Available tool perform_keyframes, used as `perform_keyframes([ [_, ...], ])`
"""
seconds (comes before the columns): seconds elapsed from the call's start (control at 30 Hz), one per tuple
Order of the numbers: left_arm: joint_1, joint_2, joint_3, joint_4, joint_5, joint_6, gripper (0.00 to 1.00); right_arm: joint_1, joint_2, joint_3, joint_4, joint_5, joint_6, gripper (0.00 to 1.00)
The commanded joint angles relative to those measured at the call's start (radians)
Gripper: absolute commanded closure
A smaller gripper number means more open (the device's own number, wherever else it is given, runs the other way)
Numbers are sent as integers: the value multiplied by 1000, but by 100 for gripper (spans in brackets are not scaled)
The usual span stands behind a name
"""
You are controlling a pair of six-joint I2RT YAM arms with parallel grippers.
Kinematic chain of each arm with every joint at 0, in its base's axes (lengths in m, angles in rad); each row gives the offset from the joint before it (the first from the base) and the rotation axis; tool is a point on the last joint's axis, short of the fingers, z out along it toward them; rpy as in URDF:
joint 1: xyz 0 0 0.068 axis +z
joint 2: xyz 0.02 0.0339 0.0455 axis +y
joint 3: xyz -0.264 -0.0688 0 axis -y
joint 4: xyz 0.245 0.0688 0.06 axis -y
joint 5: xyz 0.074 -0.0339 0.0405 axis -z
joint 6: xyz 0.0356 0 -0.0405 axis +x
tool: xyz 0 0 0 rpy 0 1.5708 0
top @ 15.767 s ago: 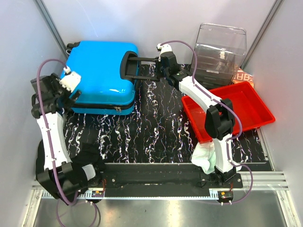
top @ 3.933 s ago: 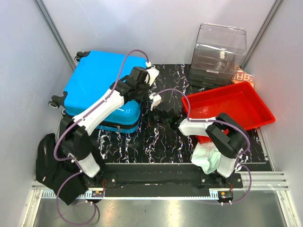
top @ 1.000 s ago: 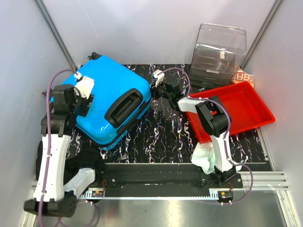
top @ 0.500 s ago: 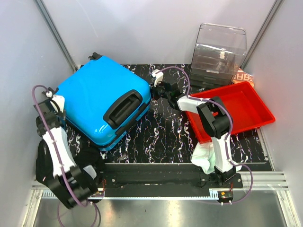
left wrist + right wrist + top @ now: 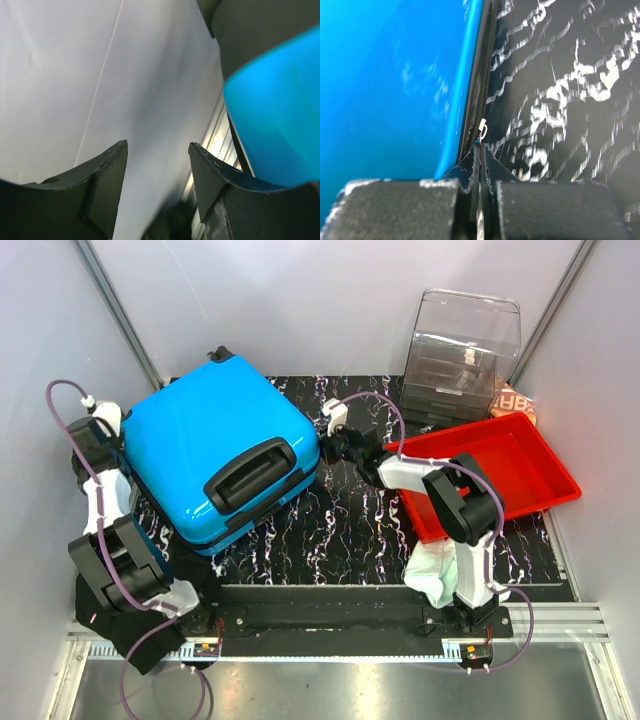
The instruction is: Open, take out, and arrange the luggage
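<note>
The luggage [image 5: 210, 445], a bright blue hard-shell suitcase, lies flat and skewed on the marbled black mat, its black handle [image 5: 250, 472] facing the front. My right gripper [image 5: 338, 443] sits at the suitcase's right corner. In the right wrist view that gripper [image 5: 479, 146] is shut on the zipper pull [image 5: 482, 131] along the dark zipper seam, the blue shell [image 5: 390, 85] to its left. My left gripper [image 5: 157, 150] is open with nothing between its fingers and faces the grey wall. A blue corner of the suitcase [image 5: 275, 130] is just to its right.
A red tray [image 5: 545, 465] lies on the right, with a clear plastic drawer box [image 5: 465, 350] behind it. Black cloth [image 5: 100, 585] is heaped by the left arm's base and white cloth [image 5: 435, 575] by the right base. Grey walls close in on both sides.
The suitcase has turned a little. My left arm has swung to the far left, beside the suitcase's left edge. The right gripper stays at the zipper corner.
</note>
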Motion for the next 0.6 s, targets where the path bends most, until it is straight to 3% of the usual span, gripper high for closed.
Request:
perform_keyframes([
  [0.0,-185,69,-24,-69,264,52,41,142,-155,-115,145,-76,61,100],
  [0.3,-404,125,16,-80,349,19,41,262,-301,-291,136,49,101,100],
  [0.57,-466,192,213,-205,470,-56,41,450,-324,-293,161,120,181,100],
])
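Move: The left hand is at the blue suitcase's left corner. The case's middle lies about 27 cm to its right, roughly level front to back and 7 cm lower, and the black handle some 34 cm right and 6 cm back. The right fingertips are at the zipper pull on the right corner. From this hand the case's middle is 24 cm left and 4 cm back, the red tray 38 cm right and 6 cm back. Already against the suitcase's left corner, the left hand pushes it right and forward, travelling roughly 18 cm right, 14 cm forward and 6 cm up while turning clockwise about 35 degrees, speeding up at the end as it swings over the case's far left part. The right hand, fingers still shut at the zipper pull, draws back about 11 cm alongside the right corner. ##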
